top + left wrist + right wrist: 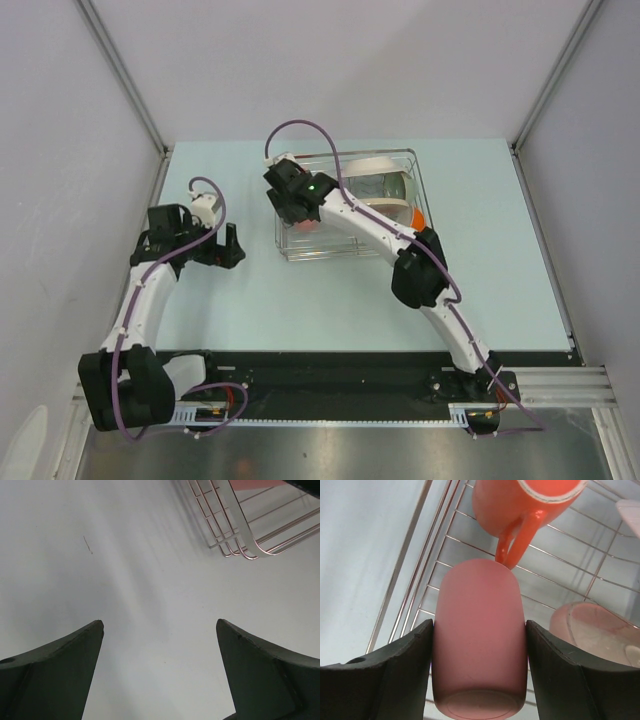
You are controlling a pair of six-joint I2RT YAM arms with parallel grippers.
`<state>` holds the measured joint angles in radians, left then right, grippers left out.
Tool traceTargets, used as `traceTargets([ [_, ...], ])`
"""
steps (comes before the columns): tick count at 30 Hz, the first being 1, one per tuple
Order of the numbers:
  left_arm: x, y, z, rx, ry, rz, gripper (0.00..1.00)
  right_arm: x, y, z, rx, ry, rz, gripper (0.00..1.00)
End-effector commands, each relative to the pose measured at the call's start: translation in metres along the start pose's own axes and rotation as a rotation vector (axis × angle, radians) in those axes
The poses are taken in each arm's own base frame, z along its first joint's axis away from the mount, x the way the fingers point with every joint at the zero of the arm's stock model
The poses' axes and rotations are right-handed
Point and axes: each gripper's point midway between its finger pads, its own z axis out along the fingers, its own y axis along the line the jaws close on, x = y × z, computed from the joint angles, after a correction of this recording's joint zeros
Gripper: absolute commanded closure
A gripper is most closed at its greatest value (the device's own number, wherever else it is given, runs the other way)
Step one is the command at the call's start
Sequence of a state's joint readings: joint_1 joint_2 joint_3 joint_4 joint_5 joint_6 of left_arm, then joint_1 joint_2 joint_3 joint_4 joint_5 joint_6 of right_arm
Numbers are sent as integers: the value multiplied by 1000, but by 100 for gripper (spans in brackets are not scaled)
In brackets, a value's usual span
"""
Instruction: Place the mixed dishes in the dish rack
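My right gripper (479,625) is shut on the pinkish cup (479,630), its fingers pressed against both sides, base toward the camera. The cup hangs over the left end of the silver wire dish rack (445,540). Just beyond it in the rack lies the orange-red mug (505,505), its handle pointing at the cup. A pinkish rounded dish (595,630) sits to the right. From above, the right gripper (290,200) is over the rack (300,255), with a white plate (375,163) and a pale bowl (385,187) inside. My left gripper (160,625) stands open over bare table.
The rack's near corner (240,535) shows at the upper right of the left wrist view. The left gripper (232,245) hovers left of the rack. Grey walls and metal frame posts (125,80) enclose the pale table (480,270).
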<state>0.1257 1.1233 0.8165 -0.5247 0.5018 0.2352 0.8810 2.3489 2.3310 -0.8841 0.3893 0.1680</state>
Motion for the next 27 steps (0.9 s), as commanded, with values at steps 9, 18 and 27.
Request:
traceTargets([
  [9, -3, 4, -1, -23, -64, 69, 0, 11, 17, 38, -38, 20, -12, 100],
  [18, -5, 1, -1, -6, -69, 68, 0, 22, 29, 42, -71, 43, -31, 37],
  [27, 1, -3, -1, 16, -57, 69, 0, 1, 25, 31, -59, -17, -41, 0],
])
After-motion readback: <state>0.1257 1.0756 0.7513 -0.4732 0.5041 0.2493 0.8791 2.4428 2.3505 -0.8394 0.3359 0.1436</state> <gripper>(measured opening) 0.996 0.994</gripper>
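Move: The front-left corner space of the rack, where the held pink cup is headed, lies about 4 cm below the right hand and 1 cm to its left. From that hand, the red mug lies roughly 10 cm ahead and 3 cm down, the standing plate about 17 cm right and 4 cm ahead, and the rack's front-left corner some 7 cm back and 4 cm left, about 5 cm lower. The same space lies about 9 cm ahead, 12 cm right and 4 cm below the left hand. Downward first: the right hand lowers the already held pink cup about 4 cm into the rack's front-left space, just short of the red mug, then eases 1–2 cm left towards the rack's side. The wrist hardly turns. Near the end the fingers open wide and let go of the cup, staying down around it. ##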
